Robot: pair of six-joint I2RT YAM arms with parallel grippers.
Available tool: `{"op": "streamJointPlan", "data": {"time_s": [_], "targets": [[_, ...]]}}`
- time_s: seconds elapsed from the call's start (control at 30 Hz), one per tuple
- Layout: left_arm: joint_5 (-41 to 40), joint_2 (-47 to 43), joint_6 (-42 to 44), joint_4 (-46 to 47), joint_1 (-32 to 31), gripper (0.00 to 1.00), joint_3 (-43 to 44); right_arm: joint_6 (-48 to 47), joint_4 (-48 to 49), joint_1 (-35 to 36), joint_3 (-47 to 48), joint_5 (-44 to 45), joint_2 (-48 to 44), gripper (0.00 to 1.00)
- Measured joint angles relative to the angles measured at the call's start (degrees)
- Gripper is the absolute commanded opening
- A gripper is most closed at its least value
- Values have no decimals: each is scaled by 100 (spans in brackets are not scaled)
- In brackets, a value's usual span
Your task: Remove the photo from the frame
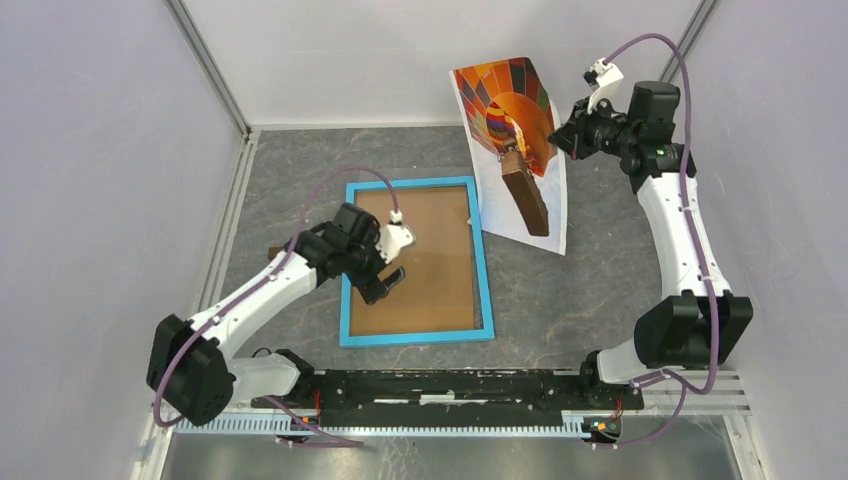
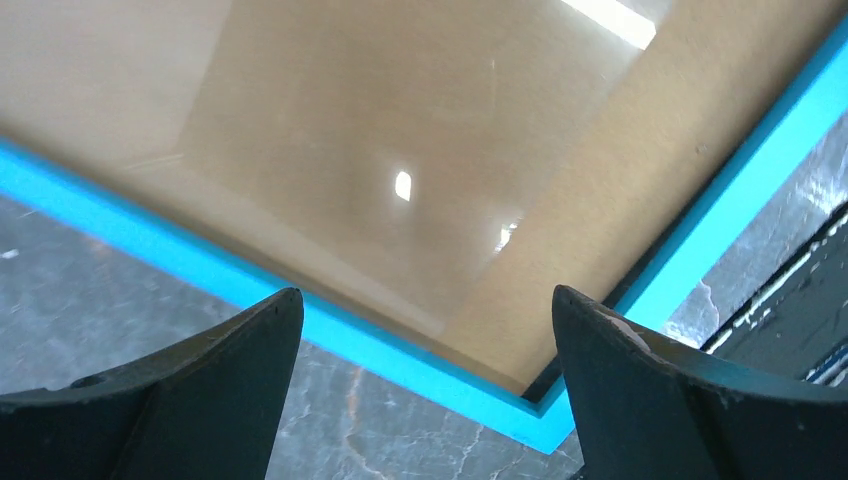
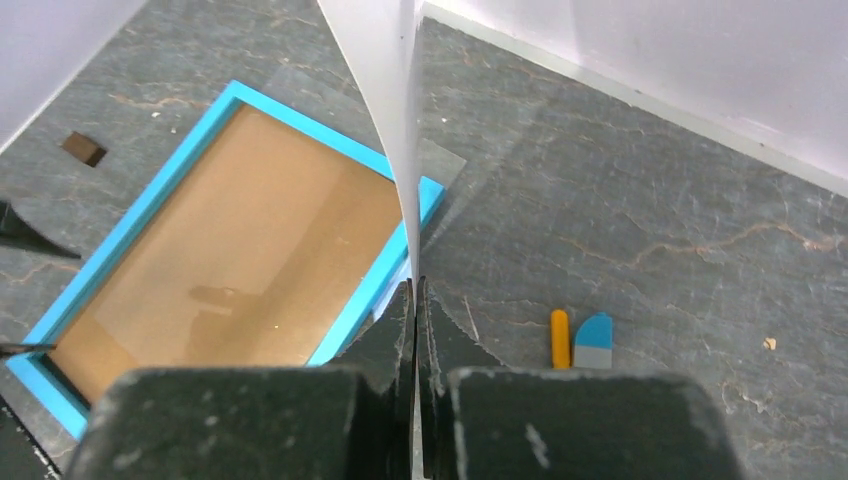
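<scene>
The frame (image 1: 483, 262), bright blue around a brown board, lies flat in the middle of the table. Over its lower left edge hovers my left gripper (image 1: 385, 282), open and empty. In the left wrist view, my left gripper (image 2: 425, 295) spans the frame's blue corner (image 2: 120, 230). At the back right, my right gripper (image 1: 560, 135) is shut on one edge of the photo (image 1: 505, 100). This balloon print hangs lifted above the table, clear of the frame. From the right wrist, the photo (image 3: 385, 100) shows edge-on, rising from my right gripper (image 3: 412, 288), with the frame (image 3: 130, 218) below.
A small brown block (image 3: 84, 148) lies on the table left of the frame. An orange stick (image 3: 560, 338) and a blue-grey chip (image 3: 594, 342) lie to its right. White walls enclose the table, and a black rail (image 1: 450, 385) runs along the near edge.
</scene>
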Motion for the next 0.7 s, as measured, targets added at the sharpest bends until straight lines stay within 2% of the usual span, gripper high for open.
{"op": "streamJointPlan", "data": {"time_s": [0.33, 0.57, 0.7], "targets": [[472, -479, -293, -76, 1294, 100, 433, 610, 208, 0, 74, -634, -514, 0], [693, -549, -723, -61, 2225, 100, 520, 1502, 988, 0, 81, -1322, -774, 0], [798, -529, -942, 33, 2752, 100, 640, 2146, 1674, 79, -286, -1670, -999, 0]]}}
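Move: The right hand already holds the photo by its right edge, the photo's middle about 8 cm to the left and 5 below; from that hand the frame's middle lies some 28 cm left, 8 back and 31 below, the screwdriver about 5 ahead and 6 right on the table. From the left hand the frame's middle is roughly 12 cm ahead, 6 right and 9 below, the brown block about 13 ahead and 27 left. With its fingers staying shut on the photo's right edge, the right hand carries it about 11 cm up while drawing back and to the left, its left side rolling upward and the wrist turning somewhat counter-clockwise. Meanwhile the left hand, open and empty, sweeps left, forward and up from above the frame's backing towards its left bar, rolling and turning counter-clockwise some 30 degrees. ##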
